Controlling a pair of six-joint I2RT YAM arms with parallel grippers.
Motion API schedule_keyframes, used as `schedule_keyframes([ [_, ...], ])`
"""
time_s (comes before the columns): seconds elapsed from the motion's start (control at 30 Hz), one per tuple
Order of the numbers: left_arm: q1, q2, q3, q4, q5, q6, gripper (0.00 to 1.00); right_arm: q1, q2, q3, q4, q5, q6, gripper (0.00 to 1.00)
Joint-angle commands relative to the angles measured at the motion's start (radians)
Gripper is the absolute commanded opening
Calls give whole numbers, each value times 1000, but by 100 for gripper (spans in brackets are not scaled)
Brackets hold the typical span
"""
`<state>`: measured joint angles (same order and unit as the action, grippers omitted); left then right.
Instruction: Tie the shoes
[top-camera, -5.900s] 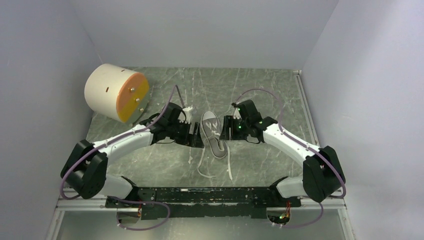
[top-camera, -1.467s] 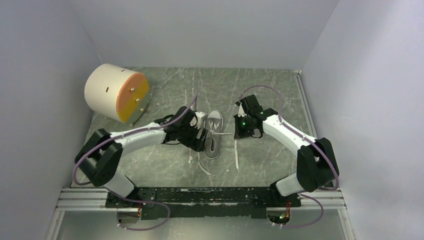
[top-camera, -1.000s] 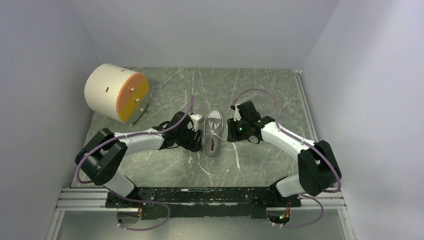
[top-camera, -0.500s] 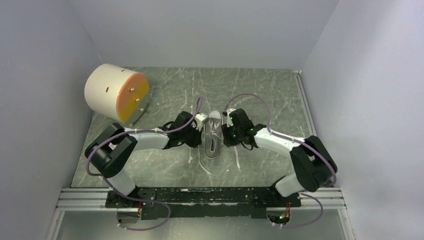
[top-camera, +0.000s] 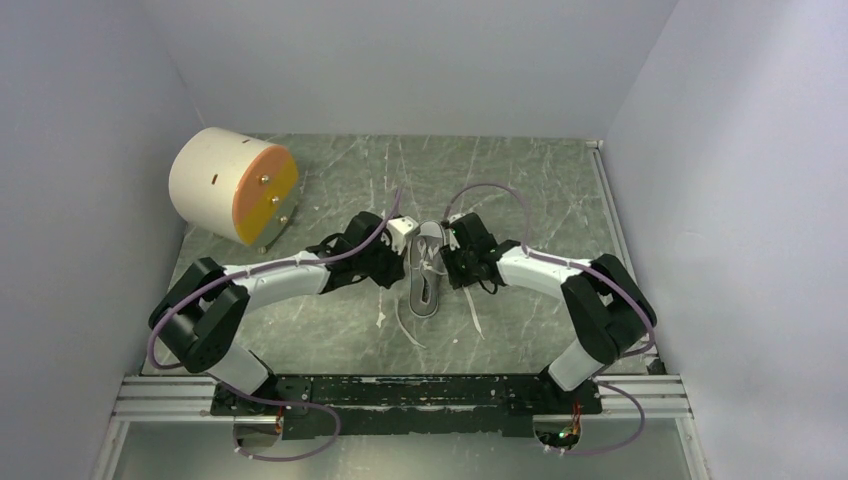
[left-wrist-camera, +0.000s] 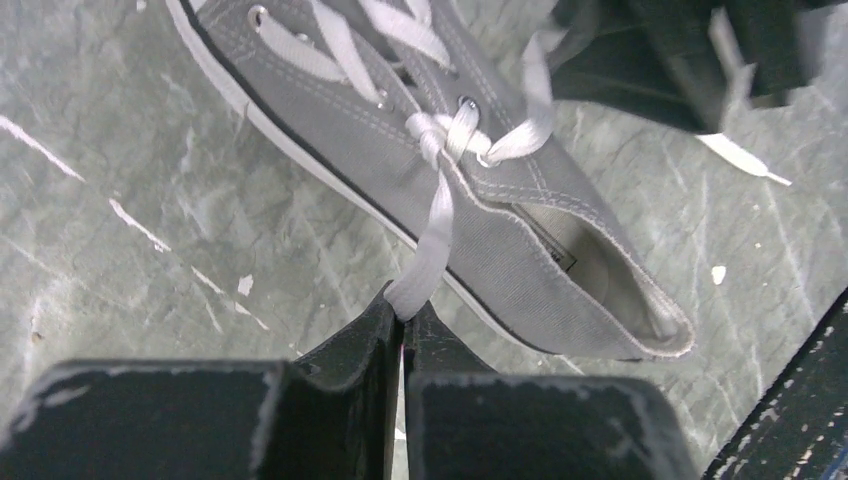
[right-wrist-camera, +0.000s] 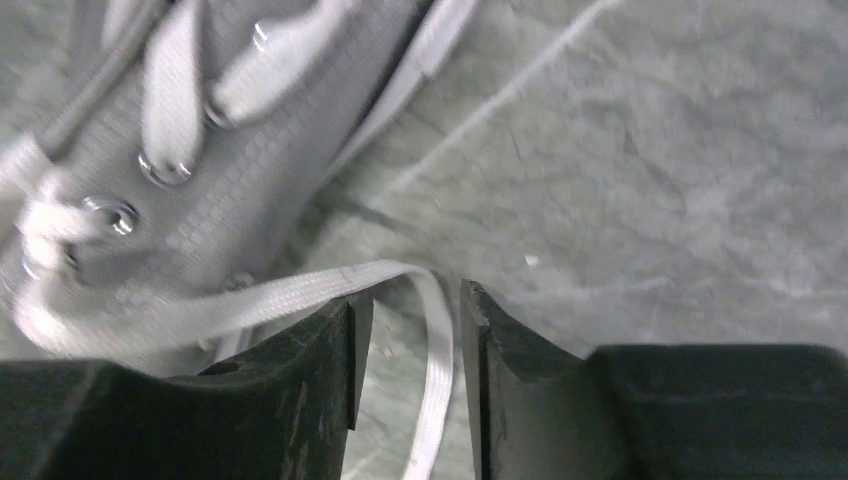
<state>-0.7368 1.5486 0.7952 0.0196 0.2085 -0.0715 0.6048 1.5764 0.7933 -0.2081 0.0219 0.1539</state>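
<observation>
The small grey sneaker (top-camera: 425, 272) with a white toe cap lies mid-table, toe pointing away. In the left wrist view (left-wrist-camera: 480, 190) its laces cross in a first knot (left-wrist-camera: 440, 135) at the top eyelets. My left gripper (left-wrist-camera: 403, 318) is shut on the left lace (left-wrist-camera: 428, 250), close beside the shoe's left side (top-camera: 398, 262). My right gripper (right-wrist-camera: 410, 300) is open at the shoe's right side (top-camera: 452, 258). The right lace (right-wrist-camera: 435, 370) runs from the sneaker (right-wrist-camera: 150, 190) over one finger and down through the gap between the jaws.
A cream drum with an orange face (top-camera: 232, 185) lies on its side at the back left. Loose lace ends (top-camera: 405, 330) trail on the marbled table toward the arm bases. Grey walls close in on three sides.
Both grippers have closed in on the shoe from either side. The left has taken the left lace near the knot. The right has come up against the shoe with the right lace between its jaws.
</observation>
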Motion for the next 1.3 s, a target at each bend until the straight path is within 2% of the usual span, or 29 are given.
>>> schedule_keyframes([
  [0.0, -3, -16, 64, -44, 79, 39, 10, 1, 56, 51, -10, -17, -16, 37],
  [0.03, -4, -19, 67, -42, 101, 51, 11, 0, 50, 48, -6, -17, -12, 27],
  [0.1, -4, -26, 71, -40, 142, 97, 12, 0, 16, 31, -2, -7, -6, 0],
  [0.23, -4, -47, 78, -36, 216, 160, 11, -1, -128, -2, 2, -14, -27, 0],
  [0.37, -3, -46, 101, -41, 295, 209, 9, -8, -221, -20, 33, -197, -76, 0],
  [0.5, -2, -34, 127, -36, 323, 225, 9, -10, -248, -5, 34, -266, -92, 0],
  [0.67, -2, -48, 93, 55, 343, 226, 12, -22, -286, 14, 4, -349, -109, 0],
  [1.0, 27, -70, -2, 275, 475, 212, 13, -78, -335, 36, -9, -554, -88, 0],
  [1.27, 57, -90, -1, 282, 540, 250, 11, -96, -347, 120, -110, -657, -124, 0],
])
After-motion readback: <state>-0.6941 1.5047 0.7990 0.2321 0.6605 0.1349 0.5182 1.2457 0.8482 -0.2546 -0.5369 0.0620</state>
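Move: The right hand's open fingers already straddle the right lace, level with their tips. From that hand the lace knot is about 5 cm left, 3 cm ahead and 3 cm higher; the shoe opening is some 6 cm left and 2 cm back. The left hand already holds the left lace; from it the lace knot is about 5 cm right, 2 cm ahead and 2 cm below. Right fingers pinch the right lace, rising about 14 cm, leftward; left lifts its held lace 7 cm, rightward. ##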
